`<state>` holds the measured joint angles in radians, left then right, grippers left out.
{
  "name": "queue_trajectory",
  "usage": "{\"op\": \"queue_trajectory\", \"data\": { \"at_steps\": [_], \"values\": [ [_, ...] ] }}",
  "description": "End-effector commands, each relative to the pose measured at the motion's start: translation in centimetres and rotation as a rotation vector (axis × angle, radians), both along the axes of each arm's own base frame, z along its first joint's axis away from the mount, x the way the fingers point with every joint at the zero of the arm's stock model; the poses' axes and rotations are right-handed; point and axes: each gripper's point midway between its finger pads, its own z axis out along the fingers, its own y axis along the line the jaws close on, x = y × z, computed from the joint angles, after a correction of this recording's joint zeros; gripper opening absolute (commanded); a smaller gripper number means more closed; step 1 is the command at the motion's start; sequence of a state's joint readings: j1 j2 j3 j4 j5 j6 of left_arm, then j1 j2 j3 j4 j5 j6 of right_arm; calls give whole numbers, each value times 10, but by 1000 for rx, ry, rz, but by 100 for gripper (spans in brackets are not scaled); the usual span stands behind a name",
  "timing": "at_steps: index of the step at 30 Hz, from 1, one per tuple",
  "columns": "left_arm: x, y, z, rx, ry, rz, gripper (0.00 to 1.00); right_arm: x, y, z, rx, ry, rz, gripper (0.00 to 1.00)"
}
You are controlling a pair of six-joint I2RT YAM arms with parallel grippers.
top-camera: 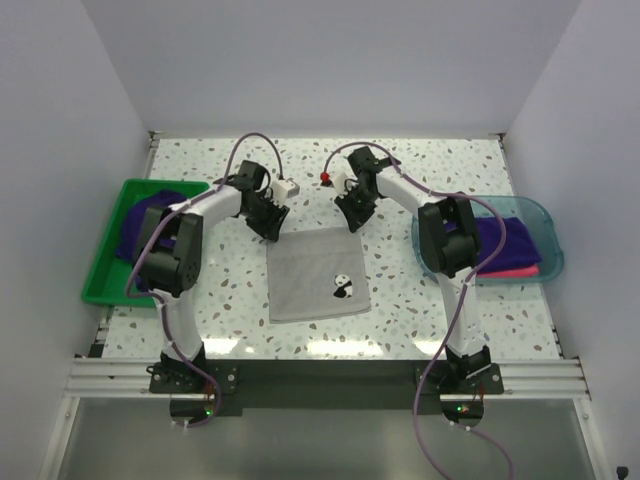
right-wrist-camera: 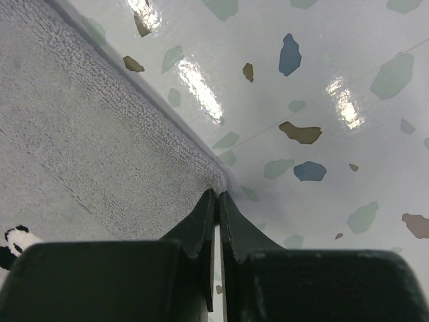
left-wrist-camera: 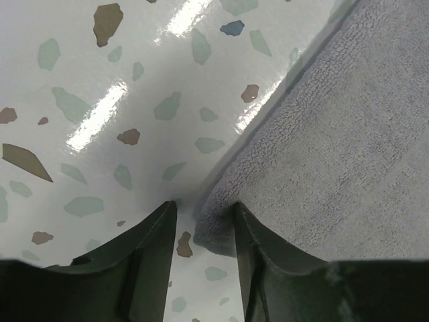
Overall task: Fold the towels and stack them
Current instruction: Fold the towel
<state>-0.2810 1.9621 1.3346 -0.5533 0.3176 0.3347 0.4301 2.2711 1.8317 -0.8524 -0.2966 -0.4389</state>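
Note:
A pale grey towel (top-camera: pixel 315 275) with a small panda picture lies flat in the middle of the table. My left gripper (top-camera: pixel 272 232) stands at its far left corner. In the left wrist view the left gripper (left-wrist-camera: pixel 204 204) is open, and the towel's corner (left-wrist-camera: pixel 218 228) lies between the fingers against the right one. My right gripper (top-camera: pixel 352 222) is at the far right corner. The right wrist view shows the right gripper (right-wrist-camera: pixel 218 193) shut, pinching the tip of the towel (right-wrist-camera: pixel 80 147). A dark purple towel (top-camera: pixel 140 225) lies in the green bin. A purple towel (top-camera: pixel 505 238) and a pink towel (top-camera: pixel 515 270) lie in the teal tray.
The green bin (top-camera: pixel 100 275) sits at the left edge of the table and the translucent teal tray (top-camera: pixel 545 225) at the right edge. A small white part (top-camera: pixel 286 187) and a small red part of the arms (top-camera: pixel 326 179) sit behind the grippers. White walls enclose the table.

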Motion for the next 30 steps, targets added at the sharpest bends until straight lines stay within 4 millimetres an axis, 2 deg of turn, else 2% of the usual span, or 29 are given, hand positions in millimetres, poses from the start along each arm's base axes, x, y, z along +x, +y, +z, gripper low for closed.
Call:
{"op": "queue_trajectory", "data": {
  "at_steps": [1,8,14,17,19,20,21,25,30],
  "values": [
    [-5,7,-12,35,36,10,43,-14,-12,-17,-70,42,13,1],
    [-27,19,-40,98,151,22,38,-13,-9,-13,-67,24,4,0],
    [-38,23,-44,112,186,2,37,-8,-16,-7,-98,0,-2,0],
    [-42,18,-43,89,205,-22,26,-5,-15,-3,-100,-13,-5,0],
    [-44,20,-46,98,221,-31,13,0,-14,3,-98,-31,-12,0],
    [-40,20,-44,102,214,-34,5,5,-14,7,-101,-53,-16,0],
    [-38,21,-44,109,211,-38,1,8,-15,10,-103,-65,-20,0],
    [-17,18,-32,115,157,-45,0,28,-16,31,-111,-168,-52,0],
    [16,13,-5,113,40,-32,0,52,-11,63,-79,-287,-120,0]
  ]
}}
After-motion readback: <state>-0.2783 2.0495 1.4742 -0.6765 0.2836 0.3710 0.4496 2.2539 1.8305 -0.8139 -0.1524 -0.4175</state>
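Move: Between the left hand's open fingers lies the towel's far left corner, about 1 cm below the hand point and practically straight under it. The far right corner, already pinched in the right hand, is some 16 cm to the right and 3 cm farther out. The panda patch sits roughly 12 cm back and 13 cm right of the left hand, and the towel's near left corner about 20 cm straight back. Closing from about half open to shut, the left fingers pinch the towel's far left corner while that hand settles slightly and eases about 1 cm forward. The right hand keeps its pinch on the far right corner, staying put at first, then dragging it forward and a little right, some 2 cm, its fingertips swinging that way by nearly 10 degrees. ##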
